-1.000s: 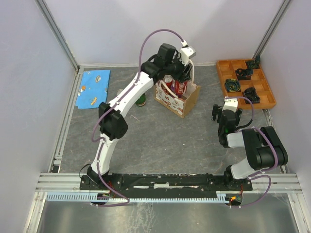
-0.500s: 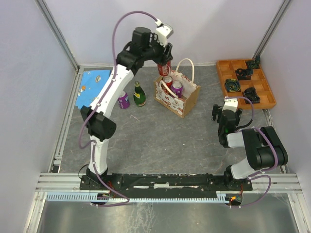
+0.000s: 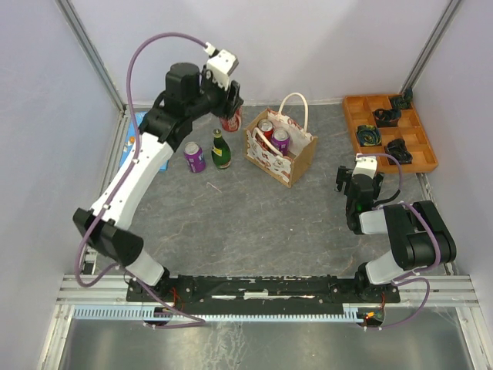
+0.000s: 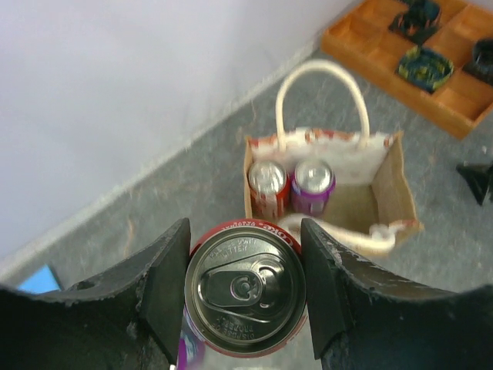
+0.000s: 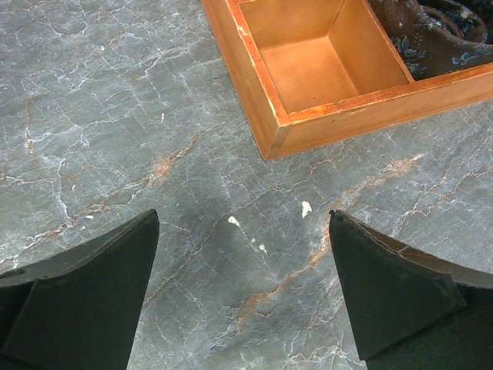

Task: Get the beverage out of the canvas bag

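Note:
The canvas bag (image 3: 302, 158) stands upright at the back middle of the table, its white handle looped up, and it also shows in the left wrist view (image 4: 389, 185). Inside it stand a red can (image 3: 265, 128) (image 4: 267, 179) and a purple can (image 3: 280, 139) (image 4: 313, 177). My left gripper (image 3: 229, 116) (image 4: 246, 289) is shut on a third beverage, a red cola can (image 3: 229, 121) (image 4: 246, 285). It holds the can upright in the air to the left of the bag, one pad on each side. My right gripper (image 3: 360, 185) (image 5: 243, 220) stands open over bare table at the right.
A purple can (image 3: 194, 156) and a green bottle (image 3: 221, 149) stand on the table left of the bag, below the held can. A blue cloth (image 3: 132, 137) lies at the far left. An orange compartment tray (image 3: 389, 132) (image 5: 308, 69) with dark parts sits at the back right.
My left arm has lifted the red cola can up out of the bag and swung it left, clear of the bag. The right arm has not moved.

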Motion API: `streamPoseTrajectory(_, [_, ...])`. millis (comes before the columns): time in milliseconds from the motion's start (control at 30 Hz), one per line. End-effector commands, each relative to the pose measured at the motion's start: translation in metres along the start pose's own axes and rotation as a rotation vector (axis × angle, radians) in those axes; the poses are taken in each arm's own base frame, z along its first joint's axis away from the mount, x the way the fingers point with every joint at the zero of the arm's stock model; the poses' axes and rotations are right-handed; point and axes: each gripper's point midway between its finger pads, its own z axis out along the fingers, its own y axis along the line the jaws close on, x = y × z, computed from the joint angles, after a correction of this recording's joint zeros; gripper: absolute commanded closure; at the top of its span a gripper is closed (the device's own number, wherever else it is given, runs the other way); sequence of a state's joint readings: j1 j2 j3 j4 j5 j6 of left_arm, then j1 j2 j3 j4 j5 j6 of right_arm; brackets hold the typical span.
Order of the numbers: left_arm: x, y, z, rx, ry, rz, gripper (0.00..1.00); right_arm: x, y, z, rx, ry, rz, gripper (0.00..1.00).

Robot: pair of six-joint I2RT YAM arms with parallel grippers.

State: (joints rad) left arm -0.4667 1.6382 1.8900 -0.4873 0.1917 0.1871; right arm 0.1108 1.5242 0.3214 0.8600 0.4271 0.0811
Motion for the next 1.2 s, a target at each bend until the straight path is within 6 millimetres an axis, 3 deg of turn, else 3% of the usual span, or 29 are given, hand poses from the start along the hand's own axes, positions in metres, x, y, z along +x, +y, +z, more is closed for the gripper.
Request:
streamPoseTrajectory(0, [-0.014,0.01,-0.036,-0.106,-0.133,-0.021,0.97,-0.026,0.002,0.005,0.002,-0.075,0.034,0.01])
streamPoseTrajectory(233, [0.059,-0.003,-0.057,-0.148,-0.136,-0.107,0.97,-0.026,0.002,0.005,0.002,-0.075,0.035,0.01])
streamPoseTrajectory(567, [0.141,-0.019,-0.043,-0.136,-0.123,-0.17,0.97,-0.026,0.003,0.005,0.0,-0.075,0.034,0.01])
streamPoseTrajectory(800, [0.18,-0.023,-0.02,-0.127,-0.058,-0.175,0.97,-0.025,0.002,0.005,0.001,-0.074,0.033,0.01])
streamPoseTrajectory(1167, [0.211,-0.021,0.015,-0.119,0.021,-0.177,0.97,-0.026,0.002,0.005,0.001,-0.076,0.034,0.01])
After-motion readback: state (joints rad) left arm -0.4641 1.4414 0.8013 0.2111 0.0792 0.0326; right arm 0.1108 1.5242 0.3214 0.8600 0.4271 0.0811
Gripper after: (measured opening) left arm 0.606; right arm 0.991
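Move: The left hand already holds the red can high up. Its bare table spot is about 5 cm back, 4 cm left and some 37 cm below. The green bottle stands about 6 cm ahead and 5 cm left of the hand, the purple can about 4 cm ahead and 16 cm left, and the canvas bag roughly 9 cm ahead and 16 cm right. From the right hand, that spot is some 49 cm left and 2 cm back. Keeping its pinch around the upper part of the red can, the left hand lowers it some 26 cm towards the bare table on the near side of the green bottle. It also swings back and left at first, then eases a couple of centimetres forward as it keeps sinking; the wrist tips down about 15 degrees and turns slightly counter-clockwise. ##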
